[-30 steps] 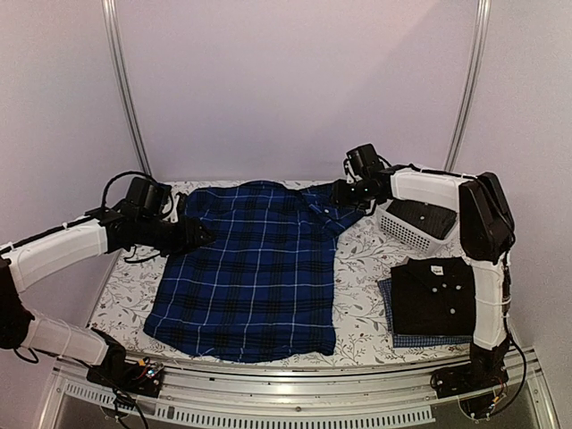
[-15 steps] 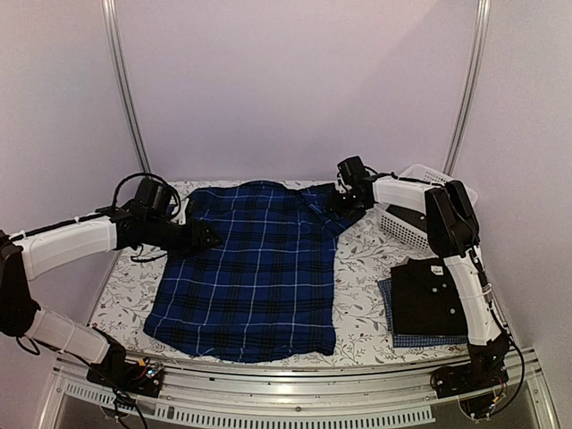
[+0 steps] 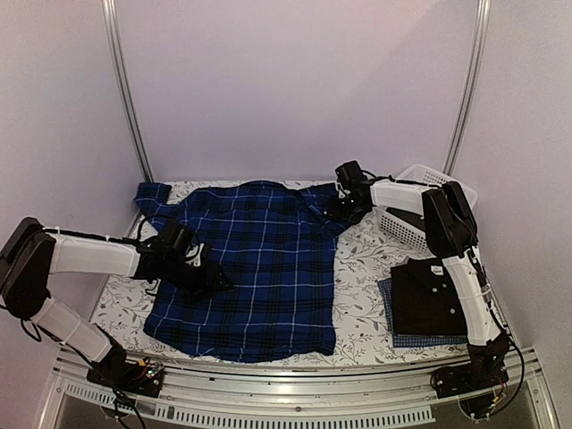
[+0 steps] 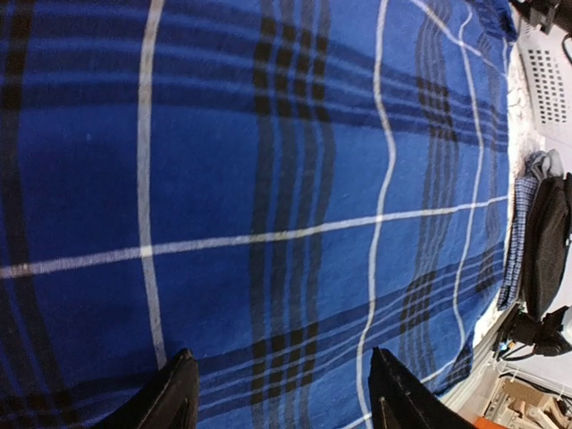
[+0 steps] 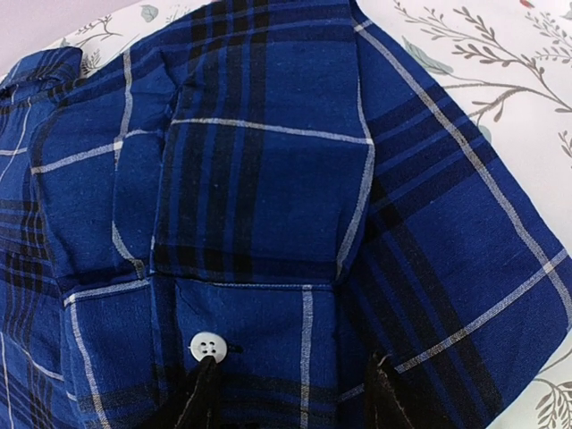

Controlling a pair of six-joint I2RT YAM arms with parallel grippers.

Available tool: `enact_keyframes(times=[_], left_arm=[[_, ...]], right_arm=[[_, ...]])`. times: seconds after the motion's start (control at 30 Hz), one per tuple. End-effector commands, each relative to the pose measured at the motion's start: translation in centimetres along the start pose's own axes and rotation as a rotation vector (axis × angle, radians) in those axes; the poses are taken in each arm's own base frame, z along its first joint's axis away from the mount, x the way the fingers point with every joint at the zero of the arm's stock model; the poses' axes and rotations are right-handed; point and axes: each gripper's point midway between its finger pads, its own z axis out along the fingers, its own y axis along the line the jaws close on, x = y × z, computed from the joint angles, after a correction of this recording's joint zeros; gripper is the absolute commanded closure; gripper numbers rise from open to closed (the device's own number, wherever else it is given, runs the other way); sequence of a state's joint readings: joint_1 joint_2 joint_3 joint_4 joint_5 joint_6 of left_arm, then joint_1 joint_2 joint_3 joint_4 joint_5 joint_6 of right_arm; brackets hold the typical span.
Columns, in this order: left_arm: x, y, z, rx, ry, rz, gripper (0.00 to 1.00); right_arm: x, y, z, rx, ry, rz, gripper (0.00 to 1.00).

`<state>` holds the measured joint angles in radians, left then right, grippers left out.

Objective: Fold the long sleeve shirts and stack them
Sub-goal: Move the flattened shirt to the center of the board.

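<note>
The dark blue plaid long sleeve shirt lies spread flat mid-table, its left sleeve reaching to the back left. My left gripper hovers open over the shirt's left body; in the left wrist view, only flat plaid cloth lies between the fingertips. My right gripper stands open at the shirt's right sleeve, over a cuff with a white button by one fingertip. At the right, a folded black shirt rests on a folded blue check shirt.
A white lattice basket stands at the back right, close beside my right arm, with something dark inside. The table has a floral cover. Metal frame posts rise at both back corners.
My left arm has swung from the shirt's upper left edge toward the near side, over the shirt's left body, uncovering the left sleeve. The right gripper moved down at the cuff.
</note>
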<state>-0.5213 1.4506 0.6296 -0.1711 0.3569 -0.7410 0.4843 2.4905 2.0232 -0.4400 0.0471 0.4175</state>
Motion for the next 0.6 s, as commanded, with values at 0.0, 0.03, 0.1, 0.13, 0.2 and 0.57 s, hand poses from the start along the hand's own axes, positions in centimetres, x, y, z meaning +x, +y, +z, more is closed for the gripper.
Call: enact_keyframes(times=[0.0, 0.03, 0.1, 0.13, 0.2, 0.57], left_arm=[[1.4, 0.8, 0.0, -0.021, -0.024, -0.043, 0.35], [2.1, 1.4, -0.1, -0.033, -0.017, -0.052, 0.35], [3.0, 2.1, -0.3, -0.053, -0.013, -0.067, 0.35], [3.5, 2.6, -0.3, -0.067, -0.009, -0.075, 0.35], [4.3, 3.2, -0.6, -0.081, -0.004, -0.086, 0.35], [8.7, 5.1, -1.6, -0.112, 0.029, -0.150, 0.35]], right_arm=[[3.6, -1.0, 0.7, 0.042, 0.092, -0.029, 0.47], [4.0, -1.0, 0.6, 0.044, 0.099, -0.032, 0.47], [4.4, -0.9, 0.5, 0.047, 0.105, -0.037, 0.47], [4.5, -0.8, 0.3, 0.045, 0.105, -0.039, 0.47], [4.9, -0.7, 0.1, 0.045, 0.112, -0.042, 0.47], [6.9, -0.3, -1.7, 0.033, 0.137, -0.049, 0.47]])
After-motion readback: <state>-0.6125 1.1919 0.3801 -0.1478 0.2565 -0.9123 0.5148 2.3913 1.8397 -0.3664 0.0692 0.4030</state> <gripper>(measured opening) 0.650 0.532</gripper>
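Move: The left hand hovers just over the lower body of the shirt: the shirt's middle is about 13 cm ahead, 5 cm to its right and 2 cm below, and the bottom hem some 18 cm back and 3 cm to its right. From the right hand, which is down on the right sleeve, the shirt's middle lies about 18 cm back and 18 cm to the left, with the cuff button roughly 2 cm ahead and 3 cm left. The white basket is level with that hand and about 19 cm to its right; the folded stack is 34 cm back and 20 cm right. The left hand sinks its last 1.5 cm until its open fingertips press down on the shirt's lower body, all the while drawing back about 6 cm towards the hem and a little to the left, turning some 5 degrees counter-clockwise. The right hand keeps its half-open fingertips down on the right sleeve beside the button and, slowly at first and then faster, drags the cloth about 3 cm straight back towards the base, staying level. ##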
